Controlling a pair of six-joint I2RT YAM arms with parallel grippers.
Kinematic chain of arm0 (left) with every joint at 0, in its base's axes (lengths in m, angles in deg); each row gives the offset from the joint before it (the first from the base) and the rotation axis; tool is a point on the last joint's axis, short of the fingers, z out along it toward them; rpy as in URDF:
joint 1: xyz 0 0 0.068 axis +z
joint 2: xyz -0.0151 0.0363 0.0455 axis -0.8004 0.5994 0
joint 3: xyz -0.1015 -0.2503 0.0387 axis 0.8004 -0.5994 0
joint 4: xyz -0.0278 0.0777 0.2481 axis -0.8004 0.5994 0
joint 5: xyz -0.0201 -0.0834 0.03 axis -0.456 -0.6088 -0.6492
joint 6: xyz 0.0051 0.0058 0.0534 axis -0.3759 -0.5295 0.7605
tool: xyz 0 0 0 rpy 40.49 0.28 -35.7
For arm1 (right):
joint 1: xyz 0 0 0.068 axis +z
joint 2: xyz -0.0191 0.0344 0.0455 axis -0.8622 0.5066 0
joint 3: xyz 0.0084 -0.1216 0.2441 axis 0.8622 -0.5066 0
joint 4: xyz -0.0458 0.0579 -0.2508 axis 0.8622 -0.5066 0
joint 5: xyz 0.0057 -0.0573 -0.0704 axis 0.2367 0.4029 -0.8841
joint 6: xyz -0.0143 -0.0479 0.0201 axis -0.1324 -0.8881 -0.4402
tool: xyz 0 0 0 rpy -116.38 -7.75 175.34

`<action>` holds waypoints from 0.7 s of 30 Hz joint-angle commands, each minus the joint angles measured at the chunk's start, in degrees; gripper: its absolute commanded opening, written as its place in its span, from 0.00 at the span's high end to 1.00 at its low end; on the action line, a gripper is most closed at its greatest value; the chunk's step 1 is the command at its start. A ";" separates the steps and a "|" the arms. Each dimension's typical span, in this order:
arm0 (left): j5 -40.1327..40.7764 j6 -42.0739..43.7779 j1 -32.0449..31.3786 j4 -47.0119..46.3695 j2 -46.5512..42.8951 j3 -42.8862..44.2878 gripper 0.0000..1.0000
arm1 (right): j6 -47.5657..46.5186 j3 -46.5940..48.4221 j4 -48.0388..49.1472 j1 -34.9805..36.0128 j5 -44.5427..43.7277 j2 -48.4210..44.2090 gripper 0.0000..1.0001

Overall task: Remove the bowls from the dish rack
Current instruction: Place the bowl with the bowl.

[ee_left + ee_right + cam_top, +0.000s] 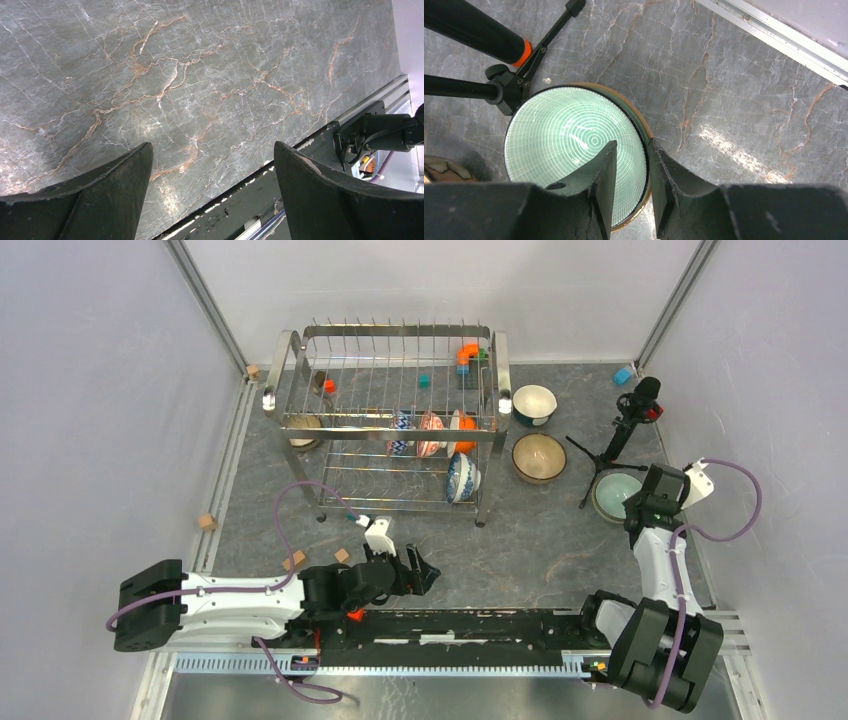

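Observation:
The chrome dish rack point(400, 332) stands at the back of the table. Its upper tier holds blue-patterned point(401, 433), red-patterned point(431, 433) and orange point(462, 432) bowls on edge. Another blue-patterned bowl point(461, 477) sits lower, and one more point(303, 428) at the left end. A teal-and-white bowl point(533, 404) and a brown speckled bowl point(538, 457) rest on the table. My right gripper point(632, 145) point(632, 508) straddles the rim of the pale green bowl point(574, 135) point(612, 492), one finger inside, a narrow gap still showing. My left gripper point(212, 146) point(428, 575) is open over bare table.
A black tripod point(620, 440) point(504, 90) stands right beside the green bowl. Small coloured blocks point(467, 352) lie in the rack; wooden blocks point(293, 560) and a blue block point(622, 374) lie on the marble table. The black base rail point(280, 185) runs along the near edge.

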 commanded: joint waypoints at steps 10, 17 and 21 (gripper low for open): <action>-0.17 -2.30 0.05 -1.87 -0.88 -0.48 0.05 | 0.06 1.22 1.95 0.32 1.91 -1.03 0.48; 0.61 -1.95 0.03 1.44 -3.13 0.66 0.05 | 0.07 10.01 -2.55 5.44 -0.93 -3.46 0.38; 1.79 -1.45 0.03 4.35 -4.79 2.15 0.05 | 0.00 14.34 -2.91 10.38 -1.48 -6.44 0.37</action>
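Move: The green bowl already sits nested in the brown-rimmed bowl; its middle is about 4 cm ahead of the right hand, 4 cm to its left and some 2 cm below, with the near right rim between the fingers. The mic stand's hub stands about 12 cm ahead and 8 cm left of the right hand, and the tan bowl about 13 cm ahead and 22 cm left. From the left hand, the green bowl lies roughly 14 cm ahead and 41 cm to the right. The right hand first stays almost in place at the green bowl's near right rim, one finger inside the bowl and the other outside, and spreads its half-closed fingers to let go of the rim. It then comes free and lifts with growing speed by about 6 cm, drifting some 3 cm forward and 2 to 3 cm left over the bowl, while the fingertips tip up slightly and the hand turns about 5 degrees counter-clockwise. ##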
